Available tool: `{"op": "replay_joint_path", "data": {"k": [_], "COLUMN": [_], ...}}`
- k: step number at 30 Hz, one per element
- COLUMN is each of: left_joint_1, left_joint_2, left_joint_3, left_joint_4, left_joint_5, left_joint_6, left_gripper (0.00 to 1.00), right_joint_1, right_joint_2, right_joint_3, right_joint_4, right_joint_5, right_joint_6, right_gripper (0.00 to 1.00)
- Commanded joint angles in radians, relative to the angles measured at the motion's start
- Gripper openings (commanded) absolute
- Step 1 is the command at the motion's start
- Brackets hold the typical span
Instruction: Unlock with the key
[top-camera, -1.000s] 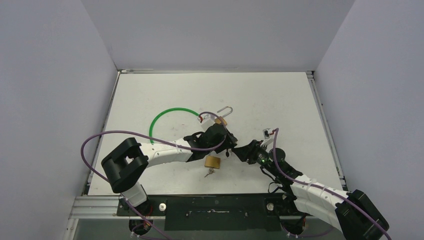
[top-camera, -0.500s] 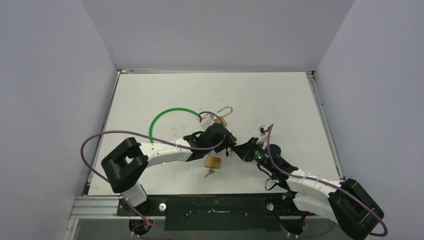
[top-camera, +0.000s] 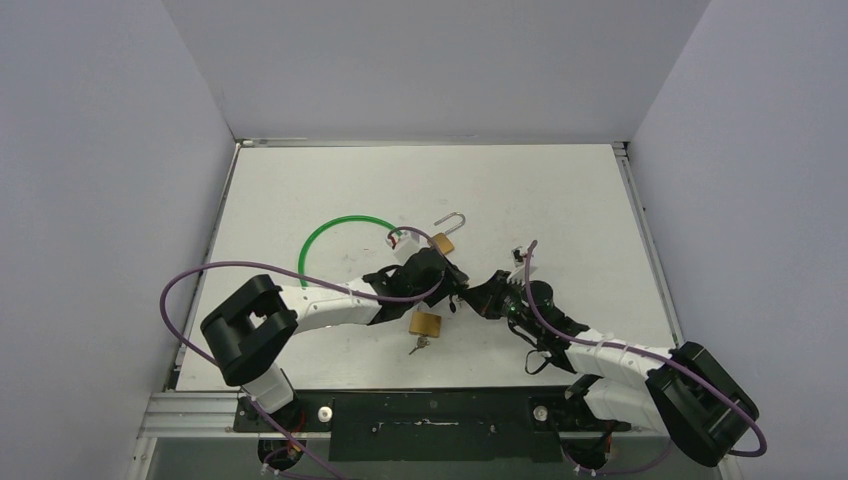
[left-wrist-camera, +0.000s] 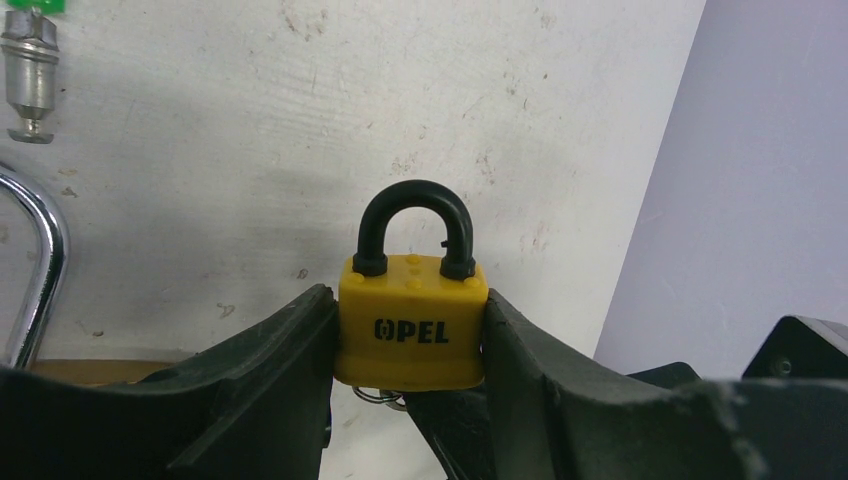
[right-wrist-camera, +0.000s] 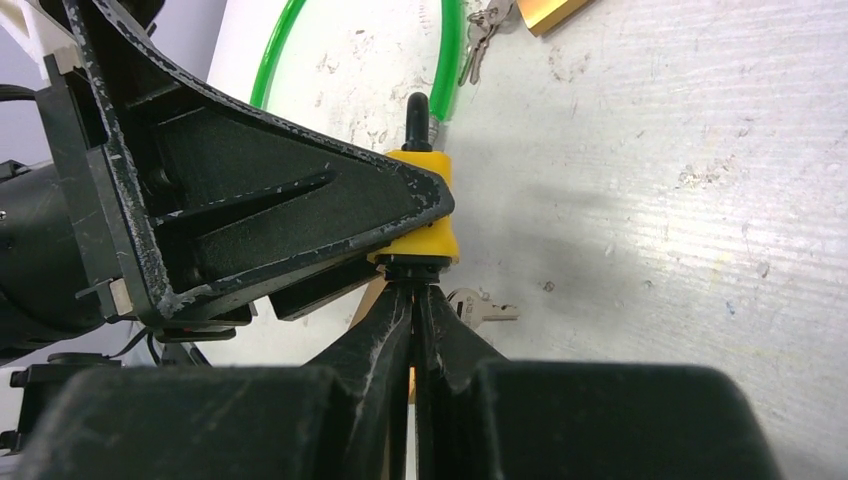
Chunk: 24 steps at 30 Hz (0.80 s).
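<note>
A yellow padlock (left-wrist-camera: 412, 320) with a black shackle (left-wrist-camera: 415, 215), marked OPEL, is clamped by its sides in my left gripper (left-wrist-camera: 410, 335), shackle pointing away from the wrist. In the top view both grippers meet mid-table, the left gripper (top-camera: 448, 284) facing the right gripper (top-camera: 478, 298). My right gripper (right-wrist-camera: 414, 288) is shut with its tips against the underside of the padlock (right-wrist-camera: 425, 215), on the key; the key itself is hidden between the fingers. A spare silver key (right-wrist-camera: 482, 306) hangs beside them, and its ring (left-wrist-camera: 385, 396) shows under the lock.
A brass padlock (top-camera: 442, 241) with an open silver shackle lies behind the grippers. A second brass padlock (top-camera: 426, 323) with keys (top-camera: 418, 346) lies in front. A green cable lock (top-camera: 328, 233) curves at the left.
My right gripper has closed from half open and its arm has swung left up to the padlock's underside. The left gripper keeps its hold, shifted slightly.
</note>
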Motion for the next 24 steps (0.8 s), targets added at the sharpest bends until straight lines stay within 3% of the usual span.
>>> {"op": "replay_joint_path", "data": {"k": [1, 9, 17, 24], "left_joint_1": [-0.036, -0.036, -0.035, -0.033], "left_joint_2": [-0.072, -0.083, -0.118, -0.134], "left_joint_3": [-0.014, -0.085, -0.164, -0.215], "left_joint_4": [0.185, 0.361, 0.559, 0.756], "left_joint_5": [0.23, 0.298, 0.276, 0.302], "left_joint_6": [-0.099, -0.141, -0.091, -0.017], "left_gripper": [0.0, 0.0, 0.0, 0.0], "right_joint_1": [-0.012, -0.084, -0.186, -0.228], "right_joint_2": [0.032, 0.052, -0.018, -0.081], "right_joint_3": [0.1, 0.089, 0.025, -0.032], "right_joint_4": [0.155, 0.233, 0.333, 0.432], "right_joint_5": [0.04, -0.083, -0.255, -0.299], "right_joint_6": [-0.021, 0.085, 0.304, 0.531], "right_gripper": [0.0, 0.0, 0.0, 0.0]}}
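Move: The left hand already holds the yellow padlock between its pads, about 9 cm above the table. From the right fingertips, shut just under its base, the padlock body lies roughly 2 cm ahead and 2 cm left, about level. From the right hand, the near brass padlock lies some 9 cm left and 3 cm back, 9 cm below; the far brass padlock is about 15 cm ahead, 6 cm left, 9 cm below. After easing about half a centimetre forward and left, both hands climb together about 5.5 cm, away from the table and the near brass padlock, the left keeping its grip on the yellow padlock and the right fingers staying shut on the key at its base. As they rise they roll opposite ways by some 20 degrees each, the right hand's left side lifting (clockwise looking along its fingers) and the left hand's right side lifting, so that the right hand twists against the padlock about the key's line. ##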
